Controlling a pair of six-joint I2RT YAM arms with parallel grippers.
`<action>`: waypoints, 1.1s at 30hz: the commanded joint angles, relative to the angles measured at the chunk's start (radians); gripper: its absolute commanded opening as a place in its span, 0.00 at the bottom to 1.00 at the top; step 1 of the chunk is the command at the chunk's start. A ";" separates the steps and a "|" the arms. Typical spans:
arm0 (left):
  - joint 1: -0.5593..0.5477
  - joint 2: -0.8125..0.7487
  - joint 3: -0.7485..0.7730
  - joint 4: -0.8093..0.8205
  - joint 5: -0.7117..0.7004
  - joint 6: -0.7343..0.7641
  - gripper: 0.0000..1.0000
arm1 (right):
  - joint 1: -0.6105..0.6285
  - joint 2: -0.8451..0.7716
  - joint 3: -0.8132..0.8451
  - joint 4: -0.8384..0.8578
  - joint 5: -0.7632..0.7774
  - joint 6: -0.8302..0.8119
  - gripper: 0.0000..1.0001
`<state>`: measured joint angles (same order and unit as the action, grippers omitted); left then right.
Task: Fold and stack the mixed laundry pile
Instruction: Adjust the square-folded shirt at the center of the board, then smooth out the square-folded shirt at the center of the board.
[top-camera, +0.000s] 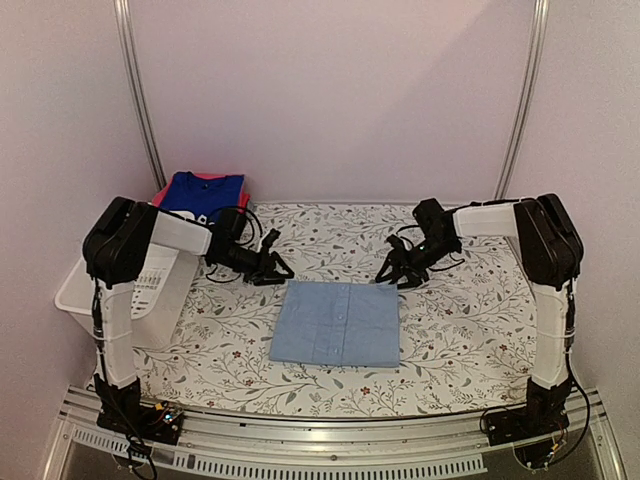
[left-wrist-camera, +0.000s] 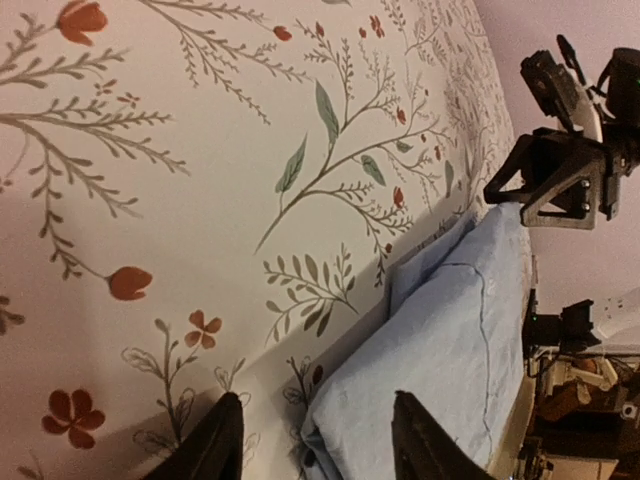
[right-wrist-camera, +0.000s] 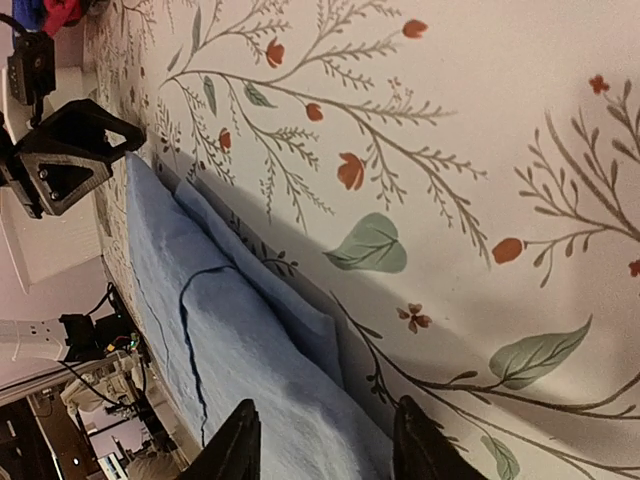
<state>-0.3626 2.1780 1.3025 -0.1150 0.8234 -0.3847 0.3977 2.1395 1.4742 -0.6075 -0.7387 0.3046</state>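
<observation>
A pale-blue button shirt (top-camera: 337, 323) lies folded into a flat rectangle in the middle of the flowered table. My left gripper (top-camera: 275, 270) hovers at its far left corner, jaws apart and holding nothing. In the left wrist view the shirt's corner (left-wrist-camera: 440, 340) lies on the table below the open left gripper (left-wrist-camera: 318, 445). My right gripper (top-camera: 395, 272) stands at the far right corner, also open and empty. In the right wrist view the folded edge (right-wrist-camera: 230, 370) runs under the right gripper (right-wrist-camera: 325, 450). A plain blue item rests on a pink-red garment (top-camera: 160, 193) at the back left.
A white slotted basket (top-camera: 78, 292) stands at the table's left edge beside the left arm. The flowered tablecloth (top-camera: 460, 330) covers the whole table. Walls close in at the back and on both sides.
</observation>
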 joint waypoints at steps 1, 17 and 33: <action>0.042 -0.203 -0.010 -0.017 -0.159 0.049 0.85 | -0.023 -0.095 0.064 -0.017 0.028 0.001 0.58; 0.052 -0.873 -0.227 0.266 -0.268 0.030 1.00 | -0.122 -0.624 -0.139 0.327 0.141 0.211 0.99; -0.382 -0.687 -0.495 0.298 0.153 -0.372 1.00 | 0.286 -0.536 -0.607 0.830 -0.476 0.633 0.99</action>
<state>-0.6975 1.4284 0.8536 0.0154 0.8043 -0.6106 0.6304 1.5623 0.9157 0.0849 -1.1118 0.8406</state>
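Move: Each half-open hand is still low at the shirt's far edge, the left at its far-left corner, the right about 2 cm left of the far-right one. The shirt's middle lies roughly 12 cm back and 11 cm to the right of the left hand, and 12 cm back and 11 cm left of the right hand. The white basket is some 33 cm left of the left hand and 7 back, the folded stack about 20 ahead and 22 left. Straight up first, with a slight forward start: both hands open wide, come free of the shirt's far edge and spring up some 30 cm, drifting apart and rolling back. Then they sink partway, roll back again, draw in towards each other and sweep back over the shirt, ending well above its near half, about 15–20 cm nearer the base, the right fingers now pointing more level to the left. ##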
